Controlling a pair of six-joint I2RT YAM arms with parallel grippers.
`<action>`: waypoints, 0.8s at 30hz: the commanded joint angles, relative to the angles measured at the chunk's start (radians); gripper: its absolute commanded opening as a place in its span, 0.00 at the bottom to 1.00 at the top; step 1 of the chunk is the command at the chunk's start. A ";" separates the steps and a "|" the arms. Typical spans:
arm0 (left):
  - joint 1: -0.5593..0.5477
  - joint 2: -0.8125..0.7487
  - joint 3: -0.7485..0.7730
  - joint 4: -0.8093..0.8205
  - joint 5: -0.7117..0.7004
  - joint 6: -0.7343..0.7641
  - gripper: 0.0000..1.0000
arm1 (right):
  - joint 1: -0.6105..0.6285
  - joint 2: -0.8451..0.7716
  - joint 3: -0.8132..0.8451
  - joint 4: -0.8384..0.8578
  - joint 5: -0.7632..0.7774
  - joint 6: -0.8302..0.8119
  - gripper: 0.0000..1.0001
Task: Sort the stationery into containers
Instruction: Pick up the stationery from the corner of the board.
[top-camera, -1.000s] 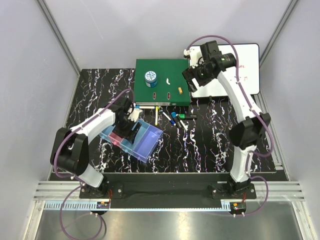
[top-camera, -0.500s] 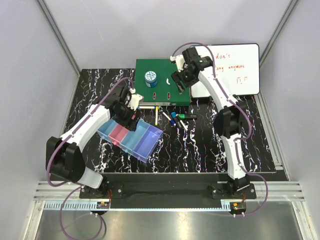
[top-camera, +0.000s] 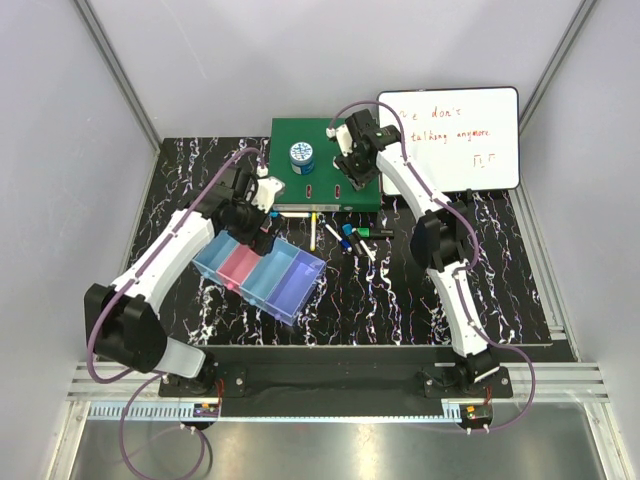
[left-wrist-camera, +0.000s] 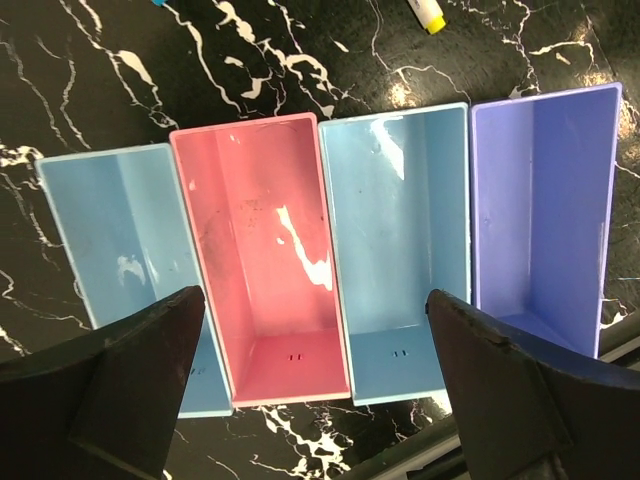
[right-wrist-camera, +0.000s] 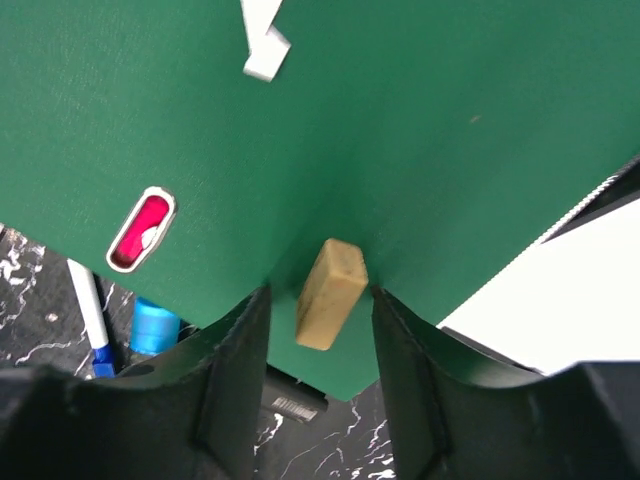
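The containers (top-camera: 262, 275) are a joined row of light blue, pink (left-wrist-camera: 260, 260), light blue and purple bins, all bare inside in the left wrist view. My left gripper (top-camera: 252, 222) (left-wrist-camera: 315, 295) hangs open above the row's near rim, with nothing between its fingers. My right gripper (top-camera: 357, 180) (right-wrist-camera: 320, 290) is down on the green binder (right-wrist-camera: 400, 120), its jaws astride a small tan eraser (right-wrist-camera: 330, 292) with a slim gap on the left side. Loose markers (top-camera: 345, 235) lie on the table, and a round blue-and-white tin (top-camera: 301, 156) stands on the binder.
A whiteboard (top-camera: 455, 135) with red writing lies at the back right, beside the binder (top-camera: 320, 170). A white scrap (right-wrist-camera: 262, 45) and a red oval slot (right-wrist-camera: 140, 230) show on the binder. A blue marker (right-wrist-camera: 153, 325) and a white pen (right-wrist-camera: 90, 300) lie just off its edge.
My left gripper rose from the bins toward the back left and opened wider. My right arm swung left from the whiteboard's edge onto the binder, its jaws narrowing around the eraser.
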 joint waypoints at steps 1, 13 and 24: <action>0.010 -0.068 0.013 0.053 -0.017 0.025 0.99 | 0.017 0.012 0.069 0.043 0.048 -0.003 0.49; 0.036 -0.083 0.016 0.067 -0.029 0.043 0.99 | 0.038 0.004 0.052 0.048 0.059 -0.020 0.08; 0.223 -0.086 -0.010 0.148 -0.152 -0.040 0.99 | 0.069 -0.152 -0.050 0.025 0.042 -0.057 0.00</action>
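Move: The yellow eraser on the green board's near right corner lies about 1 cm ahead of the right hand, level sideways and in height, already between its half-open fingers. From that hand, the red latch is about 5 cm left and 2 cm back, the white scrap some 5 cm left and 6 cm ahead, and the green marker roughly 11 cm back, 3 cm right and 5 cm lower. From the left hand, the eraser is some 18 cm ahead, 21 cm right and 8 cm below. Easing forward and up by about 1 cm each, the right hand shuts its half-open fingers until they pinch the eraser by its long sides, then keeps the grip almost in place. The left hand, empty and wide open, rises about 2 cm above the tray, then swings some 5 cm left and a little forward, turning about 10 degrees counter-clockwise. ##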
